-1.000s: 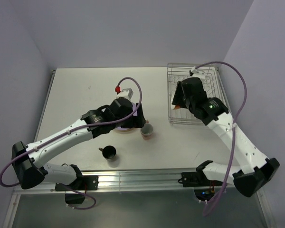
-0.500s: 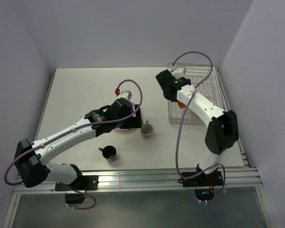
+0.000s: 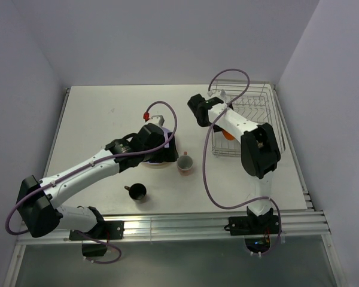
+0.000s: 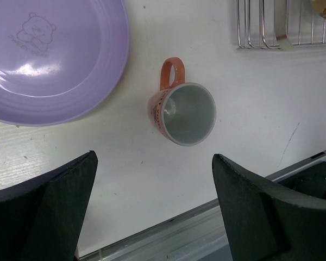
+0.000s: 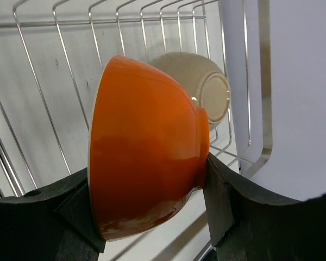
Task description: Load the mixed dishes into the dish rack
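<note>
The silver wire dish rack point(image 3: 251, 113) stands at the back right. My right gripper point(image 5: 152, 206) is shut on the orange bowl point(image 5: 146, 147), which it holds on edge among the rack's bars. A bit of this bowl shows in the top view point(image 3: 227, 135). The white bowl point(image 5: 206, 89) lies on its side behind it in the rack. My left gripper point(image 4: 153, 157) is open and empty above the table, between the lilac plate point(image 4: 49, 54) and the pink mug point(image 4: 182, 111). The mug point(image 3: 185, 163) stands upright. The small black cup point(image 3: 137, 191) sits near the front.
The rack's near left corner point(image 4: 271, 27) lies just right of the mug. The table's front rail point(image 3: 185, 224) runs in front of the black cup. The right arm's cable point(image 3: 206, 173) loops over the table beside the mug.
The right arm has folded and its wrist has swung left to the rack's left edge, with the orange bowl lowered into the rack. The left arm has barely moved.
</note>
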You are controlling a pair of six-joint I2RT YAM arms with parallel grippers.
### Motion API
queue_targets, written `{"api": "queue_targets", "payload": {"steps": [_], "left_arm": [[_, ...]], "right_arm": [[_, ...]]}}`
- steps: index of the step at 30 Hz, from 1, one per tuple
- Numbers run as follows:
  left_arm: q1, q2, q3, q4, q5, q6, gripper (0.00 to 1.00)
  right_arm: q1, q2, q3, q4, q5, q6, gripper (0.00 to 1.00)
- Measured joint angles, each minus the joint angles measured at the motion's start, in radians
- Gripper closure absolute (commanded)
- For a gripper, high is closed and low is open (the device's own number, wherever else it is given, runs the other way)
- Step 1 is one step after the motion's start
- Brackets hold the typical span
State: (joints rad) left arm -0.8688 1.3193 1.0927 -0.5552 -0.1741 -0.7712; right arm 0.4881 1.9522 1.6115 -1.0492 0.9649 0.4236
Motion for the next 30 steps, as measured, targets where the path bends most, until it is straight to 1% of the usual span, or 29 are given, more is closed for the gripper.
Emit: {"api": "queue_targets", "payload": {"steps": [2, 3, 6, 8, 14, 15, 17, 18, 21, 23, 24, 26, 27, 30], "left_arm": [[0.001, 0.0, -0.002, 0.004, 0.005, 0.0, 0.07], [0.001, 0.0, -0.005, 0.008, 0.005, 0.0, 0.07], [0.001, 0.0, -0.011, 0.013, 0.012, 0.0, 0.07], [0.001, 0.0, -0.012, 0.013, 0.013, 0.0, 0.07], [0.002, 0.0, -0.012, 0.013, 0.019, 0.0, 0.07], [0.002, 0.0, -0.012, 0.013, 0.02, 0.0, 0.07], [0.002, 0.0, -0.012, 0.013, 0.02, 0.0, 0.07], [0.002, 0.0, -0.012, 0.013, 0.021, 0.0, 0.07], [0.002, 0.0, -0.012, 0.013, 0.024, 0.0, 0.07], [0.002, 0.0, -0.012, 0.013, 0.028, 0.0, 0.08], [0.002, 0.0, -0.012, 0.013, 0.028, -0.001, 0.07], [0.002, 0.0, -0.012, 0.013, 0.031, -0.001, 0.07], [0.002, 0.0, -0.012, 0.013, 0.031, -0.001, 0.08], [0.002, 0.0, -0.012, 0.013, 0.032, -0.001, 0.07]], "right_arm": [[-0.001, 0.038, 0.0, 0.001, 0.003, 0.003, 1.0], [-0.002, 0.057, 0.0, 0.002, 0.004, 0.006, 0.97], [-0.005, 0.103, 0.0, 0.001, 0.014, 0.007, 0.94], [-0.008, 0.117, 0.0, 0.003, 0.015, 0.01, 0.92], [-0.013, 0.126, 0.0, 0.013, 0.017, 0.014, 0.82], [-0.013, 0.126, -0.002, 0.017, 0.014, 0.013, 0.7], [-0.014, 0.125, -0.004, 0.029, 0.01, 0.01, 0.57], [-0.015, 0.122, -0.011, 0.043, 0.008, 0.008, 0.45], [-0.019, 0.104, -0.036, 0.081, -0.015, -0.003, 0.31], [-0.021, 0.092, -0.052, 0.1, -0.031, -0.014, 0.28], [-0.024, 0.086, -0.056, 0.107, -0.041, -0.018, 0.22], [-0.026, 0.081, -0.056, 0.116, -0.055, -0.025, 0.2], [-0.028, 0.079, -0.056, 0.121, -0.069, -0.029, 0.15], [-0.029, 0.079, -0.06, 0.135, -0.091, -0.035, 0.11]]}}
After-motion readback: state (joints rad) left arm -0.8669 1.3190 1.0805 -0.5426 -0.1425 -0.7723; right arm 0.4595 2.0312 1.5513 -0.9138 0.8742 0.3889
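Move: Between the right fingers the orange bowl is already held over the rack; its spot on the rack floor lies about 6 cm below that hand and 1 cm ahead. The beige bowl already racked stands some 11 cm to the hand's right, level with it and 6 cm lower, while the pink mug is about 21 cm left, 12 back and 12 down. From the left hand, the rack spot is roughly 26 cm right, 15 ahead and 9 below. Lowering the orange bowl about 5 cm into the rack to the left of the beige bowl, the right hand drops quickly at first, then only creeps down with its fingers tipped slightly steeper. Near the end the fingers spread, the one at the bowl's foot coming clear while the other stays close by the rim side. ##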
